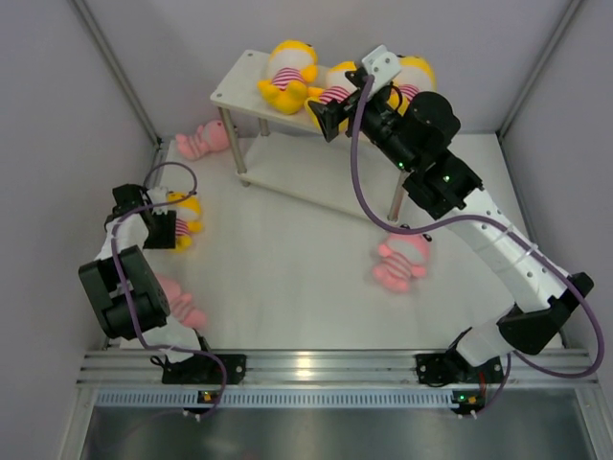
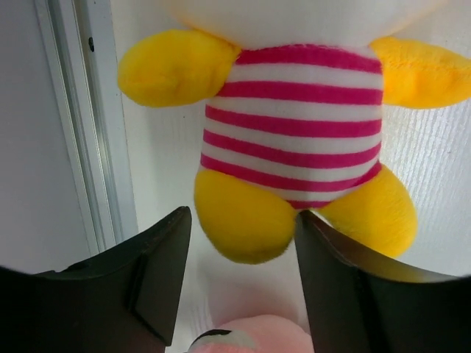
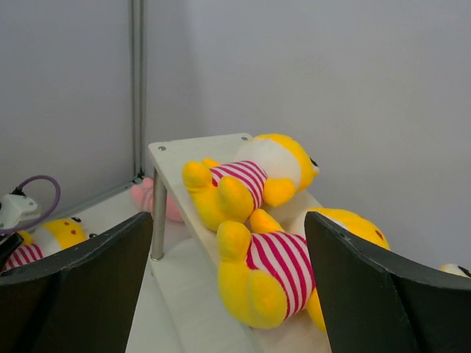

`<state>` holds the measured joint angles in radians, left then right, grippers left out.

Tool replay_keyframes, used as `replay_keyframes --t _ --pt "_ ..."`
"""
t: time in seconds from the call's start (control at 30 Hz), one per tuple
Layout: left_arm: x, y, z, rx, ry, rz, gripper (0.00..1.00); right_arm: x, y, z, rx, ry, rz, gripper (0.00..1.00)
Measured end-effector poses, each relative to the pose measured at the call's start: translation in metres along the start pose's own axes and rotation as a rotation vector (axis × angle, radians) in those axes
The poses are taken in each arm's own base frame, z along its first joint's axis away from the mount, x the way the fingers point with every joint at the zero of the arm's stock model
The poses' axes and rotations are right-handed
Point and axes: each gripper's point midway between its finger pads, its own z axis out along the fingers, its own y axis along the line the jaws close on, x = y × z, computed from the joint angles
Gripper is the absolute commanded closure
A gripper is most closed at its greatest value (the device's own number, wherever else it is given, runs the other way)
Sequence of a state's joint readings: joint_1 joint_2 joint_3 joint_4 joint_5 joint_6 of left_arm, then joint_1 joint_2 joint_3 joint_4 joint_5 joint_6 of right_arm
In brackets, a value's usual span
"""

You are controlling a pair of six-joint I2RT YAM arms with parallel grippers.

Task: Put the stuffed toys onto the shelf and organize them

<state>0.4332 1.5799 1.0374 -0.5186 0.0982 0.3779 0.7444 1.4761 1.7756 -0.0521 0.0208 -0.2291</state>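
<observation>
The shelf (image 1: 251, 81) stands at the back with three yellow stuffed toys lying on its top board: one (image 1: 287, 75) at the left, one (image 1: 335, 88) in the middle and one (image 1: 417, 75) at the right, partly hidden by my right arm. My right gripper (image 1: 326, 115) hovers open at the shelf's front edge, and the two nearer toys (image 3: 246, 180) (image 3: 276, 276) lie beyond its fingers. My left gripper (image 2: 246, 243) is open around one leg of a yellow toy (image 2: 294, 132) lying on the table; a gap shows beside the left finger (image 2: 158, 279).
Three pink toys lie on the table: one (image 1: 201, 142) left of the shelf, one (image 1: 402, 261) at mid-right and one (image 1: 180, 302) under my left arm. The shelf's metal legs (image 1: 235, 144) and lower board (image 1: 316, 177) are close by. Walls enclose both sides.
</observation>
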Motion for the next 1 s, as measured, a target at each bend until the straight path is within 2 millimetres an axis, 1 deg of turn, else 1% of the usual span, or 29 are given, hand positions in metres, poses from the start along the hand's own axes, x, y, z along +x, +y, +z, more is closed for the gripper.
replay_keyframes --t 0.03,0.07,0.1,0.13,0.17,0.2,0.3,0.4,0.5,0.6,0.7,0.8,0.9,1.0 --pt "-0.001 0.0 0.0 0.0 -0.004 -0.003 0.51 0.001 0.0 0.0 -0.001 0.002 -0.002 0.16" --pt "-0.002 0.0 0.0 0.002 -0.008 -0.008 0.57 0.001 0.001 0.0 -0.001 0.002 -0.003 0.16" --pt "-0.003 -0.002 0.0 0.01 -0.011 -0.006 0.71 0.002 0.001 0.0 -0.002 0.004 -0.005 0.16" --pt "-0.004 -0.003 0.0 0.017 -0.015 -0.011 0.8 0.004 0.001 0.0 -0.002 0.007 -0.006 0.16" --pt "-0.004 -0.004 0.0 0.026 -0.02 -0.008 0.93 0.005 0.002 0.0 -0.003 0.008 -0.006 0.16" --pt "-0.005 -0.006 0.0 0.037 -0.025 -0.007 1.0 0.006 0.002 -0.001 -0.004 0.013 -0.007 0.16" --pt "-0.012 -0.009 -0.001 0.061 -0.047 -0.004 1.0 0.01 0.003 -0.001 -0.006 0.021 -0.007 0.16" --pt "-0.019 -0.014 -0.004 0.091 -0.075 -0.006 1.0 0.015 0.004 -0.005 -0.008 0.033 -0.008 0.16" --pt "-0.03 -0.021 -0.019 0.112 -0.129 0.009 1.0 0.014 0.003 -0.012 -0.004 0.029 -0.012 0.15" --pt "-0.049 -0.031 -0.049 0.103 -0.221 0.053 1.0 0.008 0.002 -0.018 -0.001 0.016 -0.013 0.15" --pt "-0.068 -0.049 -0.088 0.112 -0.338 0.115 1.0 0.001 0.0 -0.023 0.007 -0.002 -0.013 0.15" --pt "-0.081 -0.064 -0.126 0.132 -0.43 0.157 1.0 -0.002 -0.001 -0.027 0.011 -0.012 -0.012 0.15" --pt "-0.088 -0.07 -0.155 0.14 -0.486 0.172 1.0 -0.003 -0.002 -0.028 0.013 -0.016 -0.012 0.15" --pt "-0.099 -0.071 -0.183 0.132 -0.541 0.169 1.0 -0.001 -0.002 -0.029 0.013 -0.014 -0.012 0.15"
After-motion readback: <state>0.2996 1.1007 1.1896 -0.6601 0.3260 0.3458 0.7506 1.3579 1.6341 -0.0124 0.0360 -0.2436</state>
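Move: The left hand has its half-closed fingers around the near left leg of the yellow toy on the table; that toy's middle is about 7 cm ahead and 3 cm right, at hand height. A pink toy lies some 14 cm back, directly behind the hand; another is about 24 cm ahead and 6 cm right. The foot of the shelf's near left post stands roughly 14 cm ahead, 17 cm right. From the right hand the yellow toy is about 37 cm left, 4 cm ahead and 45 cm below. The left fingers pinch the yellow toy's near left leg, closing fully while the hand creeps about 2 cm forward. Keeping that grip, the hand rises some 20 cm and swings about 9 cm right, towards the shelf's side, tipping its fingers up 30 degrees and turning a little clockwise. The right hand, open, eases roughly 3 cm back and right, away from the shelf-top toys. ##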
